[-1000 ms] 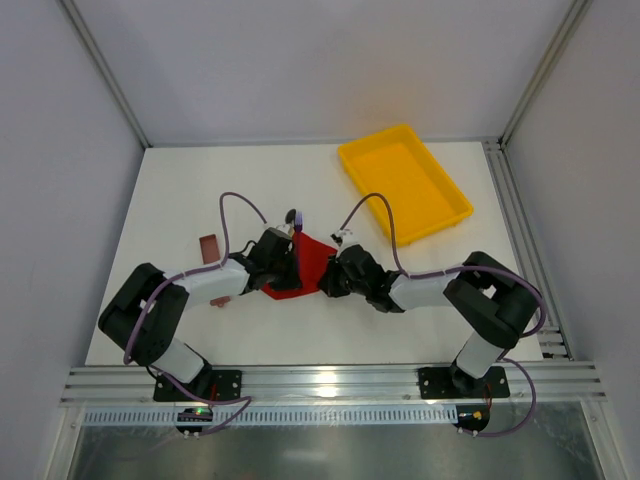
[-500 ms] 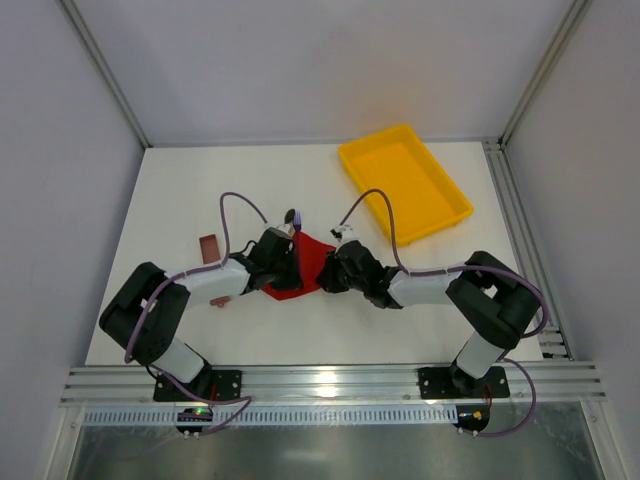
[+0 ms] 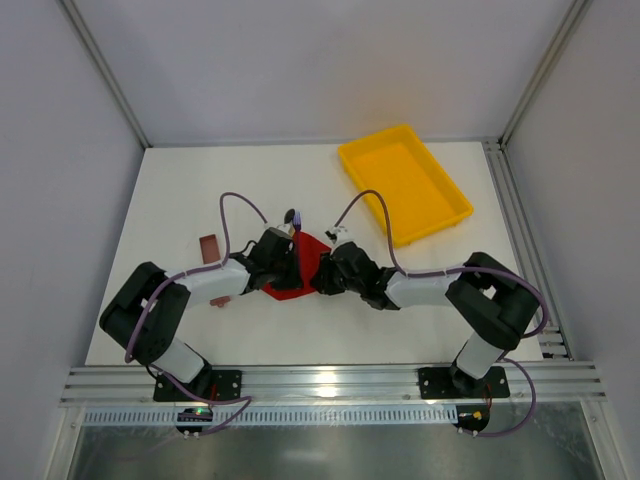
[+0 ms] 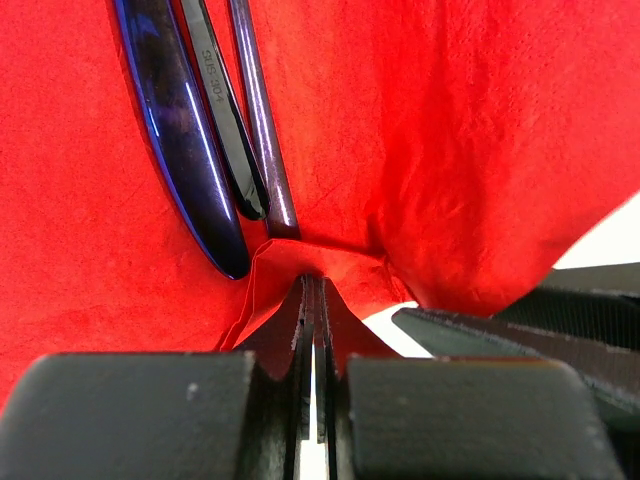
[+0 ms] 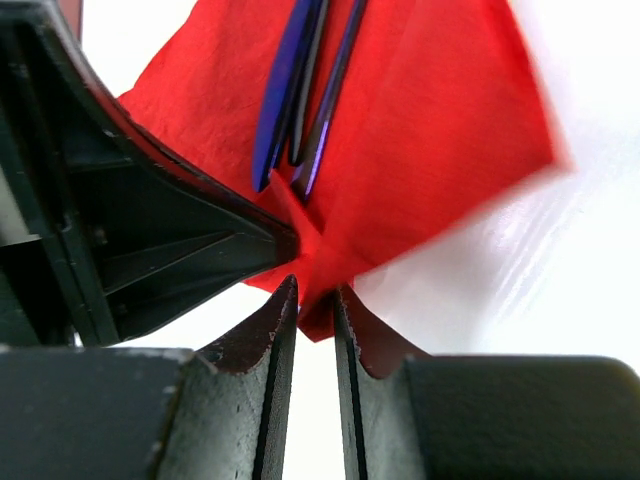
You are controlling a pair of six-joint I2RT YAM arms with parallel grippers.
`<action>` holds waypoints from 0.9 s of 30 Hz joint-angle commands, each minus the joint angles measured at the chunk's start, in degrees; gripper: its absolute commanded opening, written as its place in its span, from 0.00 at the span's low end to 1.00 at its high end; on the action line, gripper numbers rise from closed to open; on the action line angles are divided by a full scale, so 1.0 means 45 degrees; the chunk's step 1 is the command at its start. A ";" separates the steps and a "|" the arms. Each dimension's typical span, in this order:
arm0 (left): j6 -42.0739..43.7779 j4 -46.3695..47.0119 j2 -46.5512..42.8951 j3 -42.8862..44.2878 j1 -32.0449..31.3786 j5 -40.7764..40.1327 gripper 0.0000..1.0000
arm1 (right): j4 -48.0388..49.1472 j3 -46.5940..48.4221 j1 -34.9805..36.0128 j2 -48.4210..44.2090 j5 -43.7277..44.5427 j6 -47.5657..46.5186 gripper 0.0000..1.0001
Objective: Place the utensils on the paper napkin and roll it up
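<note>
The red paper napkin [image 3: 303,262] lies between my two grippers, bunched up at its near corner. The blue-purple utensil [image 4: 180,130] and the black utensil [image 4: 225,120] lie side by side on it, and their far ends stick out past its edge [image 3: 292,217]. My left gripper [image 4: 313,282] is shut on a raised fold of the napkin [image 4: 450,150] just below the utensils' near ends. My right gripper [image 5: 308,287] stands narrowly open with the napkin's [image 5: 430,110] near corner between its tips, right beside the left gripper's fingers [image 5: 150,230].
A yellow tray [image 3: 448,196] stands at the back right. A small brownish-red block [image 3: 209,247] lies beneath the left arm. Both wrists [image 3: 340,270] crowd together at the napkin.
My right gripper has moved left, up against the napkin's corner and the left gripper. The napkin has bunched up more. The left gripper keeps its hold.
</note>
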 commanded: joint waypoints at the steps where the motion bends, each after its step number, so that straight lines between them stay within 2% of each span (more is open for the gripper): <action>1: -0.0143 0.0465 0.0161 0.0012 -0.0060 -0.0021 0.00 | 0.0568 0.0573 0.0175 0.0119 -0.0060 0.0084 0.23; 18: -0.0299 0.0348 0.0024 -0.0008 -0.0060 -0.0080 0.01 | 0.1856 0.0417 0.0253 0.1154 -0.0724 0.0357 0.24; 22: -0.0416 0.0114 -0.0191 0.0109 -0.0060 -0.0314 0.09 | 0.1954 0.0378 0.0253 0.1311 -0.0782 0.0338 0.24; 24: -0.0455 -0.0217 -0.0347 0.0226 -0.0060 -0.0450 0.18 | 0.1955 0.0358 0.0253 0.1330 -0.0705 0.0319 0.24; 27: -0.0417 -0.0977 -0.0541 0.0636 -0.0060 -0.0802 0.24 | 0.1954 0.0339 0.0253 0.1389 -0.0685 0.0299 0.24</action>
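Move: Just left of the right hand, some 3 cm over and 2 cm ahead, lie the utensils' handle ends, about 3 cm lower. The left fingertips pin the napkin's near fold some 4 cm to the right hand's left, level with it; the napkin's right flap stands about 6 cm ahead of the right hand. From the left hand the handle ends are roughly 2 cm ahead and 1 cm below. Bringing the napkin's right flap over the handles, the right hand moves about 2 cm left towards the left fingertips and sinks some 1.5 cm towards the table, its slightly parted fingers keeping the near corner fold between them. The left hand stays in place on its own pinch of napkin, and only at the end do its fingers part a little. ##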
